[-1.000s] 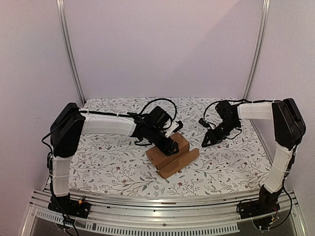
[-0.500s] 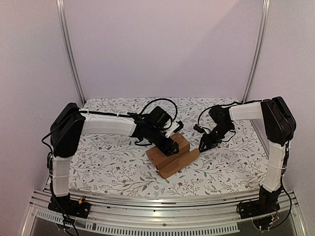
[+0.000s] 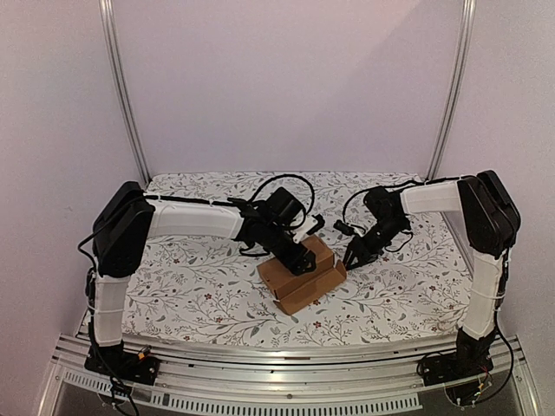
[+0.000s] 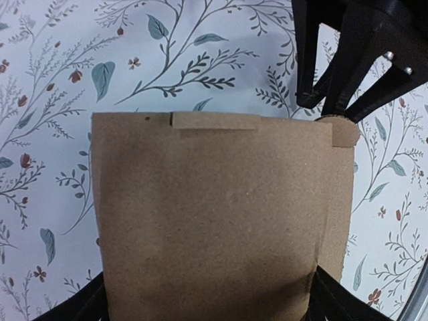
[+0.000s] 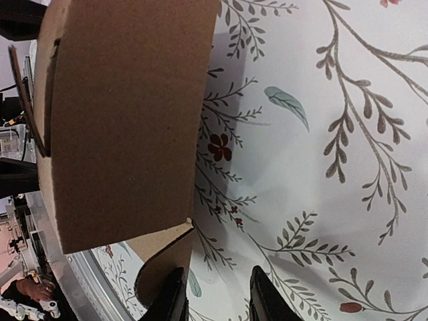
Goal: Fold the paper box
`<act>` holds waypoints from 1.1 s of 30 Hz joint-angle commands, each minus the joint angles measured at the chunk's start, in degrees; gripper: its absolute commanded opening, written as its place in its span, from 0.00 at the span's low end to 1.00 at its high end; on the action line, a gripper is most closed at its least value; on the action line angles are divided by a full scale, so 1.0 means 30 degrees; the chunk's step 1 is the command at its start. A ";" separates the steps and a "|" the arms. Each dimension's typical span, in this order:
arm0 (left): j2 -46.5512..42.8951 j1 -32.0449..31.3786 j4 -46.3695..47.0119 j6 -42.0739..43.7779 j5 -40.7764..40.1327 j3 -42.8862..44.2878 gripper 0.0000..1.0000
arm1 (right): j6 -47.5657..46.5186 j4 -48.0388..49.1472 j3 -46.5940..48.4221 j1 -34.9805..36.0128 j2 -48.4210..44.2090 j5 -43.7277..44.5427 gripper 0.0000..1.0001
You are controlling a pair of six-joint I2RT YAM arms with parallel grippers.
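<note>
The paper box (image 3: 299, 276) is plain brown cardboard and lies folded up at the middle of the table. My left gripper (image 3: 297, 256) reaches down over its rear part. In the left wrist view the box top (image 4: 214, 214) fills the middle of the frame, and the left gripper (image 4: 207, 309) has a finger pressed against each long side. My right gripper (image 3: 351, 257) is at the box's right end with its jaws a little apart. Only tablecloth shows between the right gripper's fingers (image 5: 217, 297). Its left finger (image 5: 172, 297) touches a rounded side tab (image 5: 157, 267) that sticks out.
A floral tablecloth (image 3: 191, 286) covers the table. Metal posts (image 3: 121, 95) stand at the back corners against pale walls. The right gripper (image 4: 328, 107) also shows in the left wrist view, at the box's far corner.
My right gripper has swung left and down to the box's right end, and its jaws have parted slightly. The left arm and the box have stayed put.
</note>
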 commanded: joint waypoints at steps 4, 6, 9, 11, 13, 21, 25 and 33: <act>0.1671 -0.0343 0.0061 -0.0030 0.0045 0.0097 0.78 | -0.0418 -0.0728 0.0196 0.0395 0.0323 -0.0889 0.37; 0.1844 -0.0428 0.0065 -0.0015 -0.0040 0.0195 0.78 | -0.0455 -0.0817 0.0291 0.0599 0.0479 -0.0470 0.39; 0.2081 -0.0575 -0.0051 0.0006 -0.0184 0.0327 0.78 | -0.0468 -0.1017 0.0440 0.0922 0.0738 0.0704 0.39; 0.2226 -0.0663 -0.0056 0.0045 -0.0266 0.0361 0.78 | -0.0496 -0.1127 0.0500 0.1124 0.0914 0.1464 0.40; 0.2330 -0.0751 -0.0082 0.0059 -0.0278 0.0416 0.78 | -0.0496 -0.1259 0.0612 0.1334 0.1115 0.2185 0.40; 0.2516 -0.0973 -0.0081 0.0053 -0.0402 0.0438 0.78 | -0.0382 -0.1383 0.0635 0.1662 0.1882 0.3975 0.41; 0.2605 -0.1061 -0.0069 0.0072 -0.0557 0.0398 0.78 | -0.0266 -0.1258 0.0305 0.1838 0.1879 0.4859 0.44; 0.2457 -0.1232 0.0237 0.0272 -0.0698 0.0082 0.78 | -0.0174 -0.0884 -0.0671 0.1917 0.1457 0.6364 0.96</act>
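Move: The rounded end tab stands just beside the right fingertips, about 2 cm back and 2 cm left, near their height. The box body lies roughly 11 cm left of the right hand and level with it. The front panel is some 9 cm left and 5 cm back. The left hand straddles the box body, whose middle is about 1 cm to its left and 1 cm below; from it the tab is about 9 cm right, 1 cm back and 2 cm lower. At the rounded end tab, the right hand eases back and down about 1.5 cm beside the box corner, tipping its left side down some 10 degrees. Its narrow fingers spread a little early, then wide as the hand rises slightly and edges left, ending either side of the tab. Meanwhile the left hand keeps straddling the box body and moves about 1 cm down and 1 cm right with it. ##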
